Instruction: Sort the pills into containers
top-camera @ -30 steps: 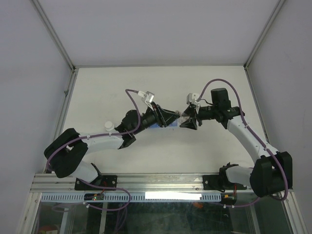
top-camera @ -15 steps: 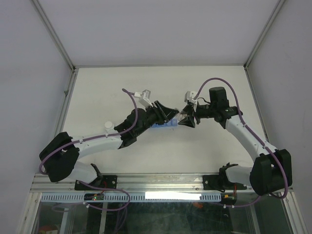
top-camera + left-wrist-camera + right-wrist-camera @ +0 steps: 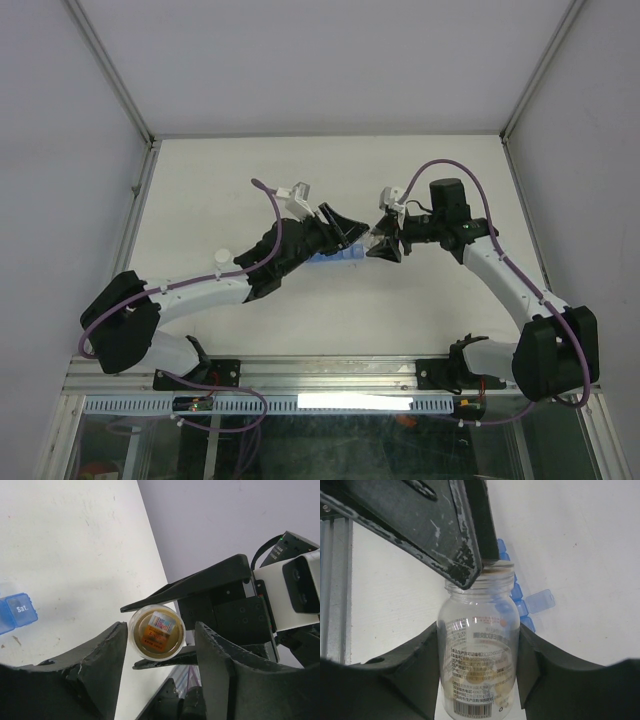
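Note:
A small clear bottle (image 3: 479, 645) with a printed label is held level over the table, and my right gripper (image 3: 479, 630) is shut on its body. Pale tan pills (image 3: 500, 688) lie in its lower part. My left gripper (image 3: 161, 632) is open around the bottle's far end (image 3: 156, 632), with a gap at its right finger (image 3: 220, 665). One left finger (image 3: 455, 540) overlaps the bottle's rim in the right wrist view. The blue containers (image 3: 521, 606) lie on the table beyond, one lid open (image 3: 540, 601). In the top view both grippers (image 3: 345, 228) (image 3: 383, 247) meet above the containers (image 3: 330, 258).
A compartment marked "Sat." (image 3: 20, 611) shows at the left of the left wrist view. A small white cap (image 3: 223, 257) rests on the table beside the left forearm. The white table (image 3: 450, 170) is bounded by metal rails and grey walls.
The left gripper has stayed nearly in place and its jaws have widened a little around the bottle's end. The right gripper has shifted slightly left, still holding the bottle.

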Controlling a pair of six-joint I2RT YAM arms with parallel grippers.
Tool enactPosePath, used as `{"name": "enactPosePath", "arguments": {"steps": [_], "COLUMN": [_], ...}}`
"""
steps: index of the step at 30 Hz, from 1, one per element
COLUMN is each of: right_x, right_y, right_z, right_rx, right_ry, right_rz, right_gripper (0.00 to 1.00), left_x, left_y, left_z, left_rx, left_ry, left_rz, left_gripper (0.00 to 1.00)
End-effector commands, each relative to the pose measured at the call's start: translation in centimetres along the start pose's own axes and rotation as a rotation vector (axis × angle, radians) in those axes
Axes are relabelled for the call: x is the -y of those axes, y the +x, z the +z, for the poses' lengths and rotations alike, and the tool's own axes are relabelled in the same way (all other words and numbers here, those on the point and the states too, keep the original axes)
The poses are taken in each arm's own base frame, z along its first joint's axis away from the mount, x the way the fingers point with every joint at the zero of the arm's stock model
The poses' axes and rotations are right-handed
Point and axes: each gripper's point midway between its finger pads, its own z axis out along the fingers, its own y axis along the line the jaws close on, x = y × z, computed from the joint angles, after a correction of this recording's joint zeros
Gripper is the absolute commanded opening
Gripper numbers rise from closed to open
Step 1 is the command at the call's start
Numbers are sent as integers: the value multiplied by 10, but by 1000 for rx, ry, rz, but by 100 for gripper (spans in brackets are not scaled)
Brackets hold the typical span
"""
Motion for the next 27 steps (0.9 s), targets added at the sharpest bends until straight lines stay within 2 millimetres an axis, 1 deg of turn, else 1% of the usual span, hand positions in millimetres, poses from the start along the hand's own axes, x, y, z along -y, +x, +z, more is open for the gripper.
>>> {"name": "enactPosePath", "arguments": {"steps": [1,2,6,11,12,14,16,18,19,21,22,25,27], "right_x": [-7,-8,-12,-17,-19,-23,-28,-35,-39,-45,-47,-50,-51], "right_y": [-10,-11,-14,-16,-16,-17,-19,-21,-22,-24,-24,-24,-24], "right_z": [-1,-2,-2,-3,-3,-4,-4,-5,-6,-7,-7,-8,-8], "right_rx": [43,46,60,72,74,82,93,110,119,134,140,150,150], "right_ry": [-38,-40,-59,-80,-88,-106,-130,-166,-182,-208,-217,-232,-235], "right_rz": [-19,-19,-26,-36,-36,-46,-59,-73,-79,-88,-91,-100,-102], "right_gripper": [0,0,0,0,0,0,0,0,0,0,0,0,0], "left_x": [48,47,42,33,28,28,39,57,60,64,62,64,63], "left_y": [-23,-23,-22,-22,-21,-19,-15,-18,-17,-14,-13,-13,-12], "left_z": [-14,-16,-26,-48,-54,-69,-90,-109,-114,-114,-111,-107,-102], "left_rx": [59,62,68,88,97,114,131,198,201,170,143,128,135], "left_ry": [156,156,159,173,180,246,378,522,567,638,663,741,757], "left_rz": [-16,-15,-1,47,83,209,367,528,602,709,741,790,812], "left_gripper": [67,73,88,98,99,99,99,99,99,99,99,99,99]}}
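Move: The pill bottle's clear cap is right between the left hand's fingertips, level with them; from the right hand, which grips the bottle by its body, it is about 4 cm left, 1 cm ahead and 3 cm up. On the table some 16 cm below the left hand, the blue pill box has its middle roughly 5 cm ahead and 6 cm left, and its opened lid flap is about 9 cm ahead and 2 cm left. The left fingers spread from their hold around the cap to wide open and come free with a small lift, then the hand draws back and to its left about 8 cm, dips and rises again to some 4 cm above where it began, its fingers tipping up by about 45 degrees and swinging a little clockwise. The right hand keeps its grip on the bottle, easing back towards the base by 4 cm and turning slightly counter-clockwise. ##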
